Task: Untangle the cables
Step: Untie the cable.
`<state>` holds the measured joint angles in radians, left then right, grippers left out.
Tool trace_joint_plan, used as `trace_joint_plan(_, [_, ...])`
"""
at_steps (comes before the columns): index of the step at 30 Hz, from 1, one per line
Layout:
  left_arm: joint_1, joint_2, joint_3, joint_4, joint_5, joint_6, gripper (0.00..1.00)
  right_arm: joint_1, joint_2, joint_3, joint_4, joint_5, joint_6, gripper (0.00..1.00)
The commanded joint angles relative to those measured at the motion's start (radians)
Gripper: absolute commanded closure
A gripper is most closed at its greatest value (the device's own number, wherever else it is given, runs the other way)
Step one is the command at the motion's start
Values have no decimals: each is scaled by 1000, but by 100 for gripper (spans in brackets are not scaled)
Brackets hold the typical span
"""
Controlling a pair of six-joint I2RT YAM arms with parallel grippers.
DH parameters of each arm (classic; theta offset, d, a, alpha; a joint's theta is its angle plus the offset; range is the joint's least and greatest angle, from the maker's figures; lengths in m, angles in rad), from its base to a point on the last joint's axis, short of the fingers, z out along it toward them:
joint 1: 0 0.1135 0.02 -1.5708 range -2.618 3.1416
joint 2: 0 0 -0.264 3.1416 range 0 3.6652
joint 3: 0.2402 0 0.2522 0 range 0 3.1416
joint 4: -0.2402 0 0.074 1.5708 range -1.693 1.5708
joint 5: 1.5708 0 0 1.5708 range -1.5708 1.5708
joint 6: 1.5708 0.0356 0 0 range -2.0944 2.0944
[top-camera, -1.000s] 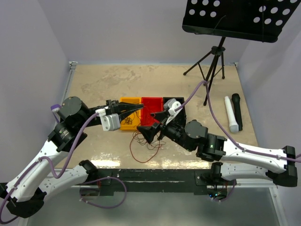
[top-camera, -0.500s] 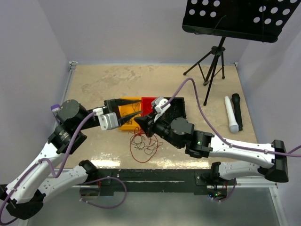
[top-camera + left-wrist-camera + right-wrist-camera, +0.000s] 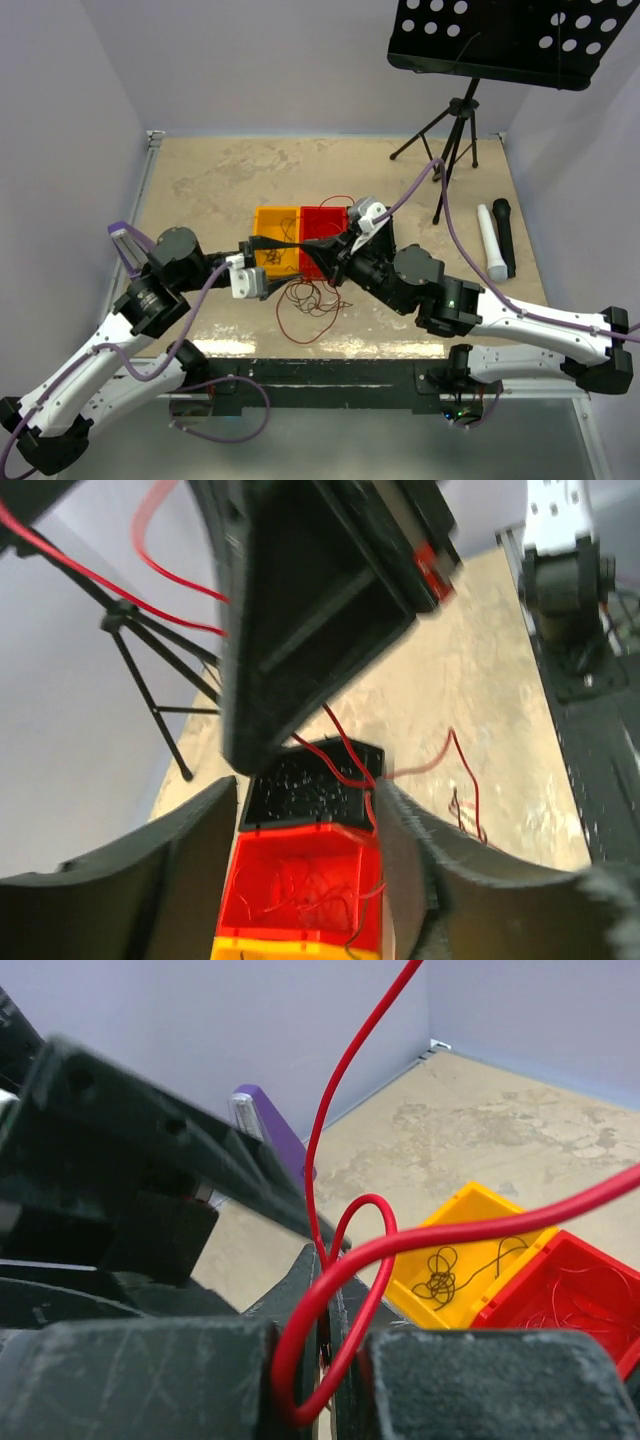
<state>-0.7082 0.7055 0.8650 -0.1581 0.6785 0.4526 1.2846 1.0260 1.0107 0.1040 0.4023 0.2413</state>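
The cables lie as a loose snarl of red and dark strands [image 3: 308, 303] on the table in front of the bins. One red cable [image 3: 352, 1260] is pinched in my right gripper [image 3: 333, 1278], which is shut on it; the strand loops upward [image 3: 336, 200] above the red bin [image 3: 322, 220]. My left gripper [image 3: 305, 810] stands open, facing the right one, with the red bin [image 3: 300, 880] showing between its fingers. A red strand [image 3: 347, 755] runs past its right finger. A small black cable snarl [image 3: 438, 1282] lies in the yellow bin [image 3: 470, 1210].
Yellow [image 3: 272, 222], red and black [image 3: 300, 792] bins sit in a row mid-table; the right arm covers most of the black one from above. A music stand [image 3: 455, 130] stands at the back right, with a white microphone [image 3: 490, 243] and a black one [image 3: 504, 235] beside it.
My right gripper shut on a red cable and took it over from the left one in mid-air. My left gripper opened and moved down, tips meeting the right gripper.
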Motion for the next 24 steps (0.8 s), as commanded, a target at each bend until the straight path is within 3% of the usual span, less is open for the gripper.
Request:
trace_joint_plan(1, [-2, 3, -12, -216, 61, 311, 47, 2, -24, 65, -35, -2, -10, 100])
trace_joint_plan(8, [-2, -41, -98, -288, 21, 601, 49, 2, -1, 103, -62, -23, -13, 100])
trace_joint_plan(12, [-2, -84, -152, -230, 10, 721, 54, 2, 9, 114, -72, -48, -8, 100])
trace_joint_plan(24, [-2, -254, -296, 12, -33, 831, 64, 2, 19, 101, -76, -74, 3, 100])
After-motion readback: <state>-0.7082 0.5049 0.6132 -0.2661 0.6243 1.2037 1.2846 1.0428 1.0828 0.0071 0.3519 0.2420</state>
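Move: My left hand's next target seems to be the cable knot, hanging about 7 cm to its right, level fore and aft and some 3 cm lower. My right gripper, shut on the red cable, is about 4 cm right of my left hand, 2 cm ahead and 3 cm higher. Down on the table, 12 cm ahead, lie the red box, 6 cm right, and the yellow box, 5 cm left. From my right hand the knot hangs 2 cm back, 3 cm right and 6 cm down. I drop my already empty left hand about 9 cm from beside my right fingertips, then lift it 2 cm, drifting 3 cm left. Its tips dip some 15 degrees while the hand rolls about 35 degrees, forward side rising, and the fingers draw partly together on nothing. My right hand keeps its pinch on the red cable, staying within a centimetre or so. ##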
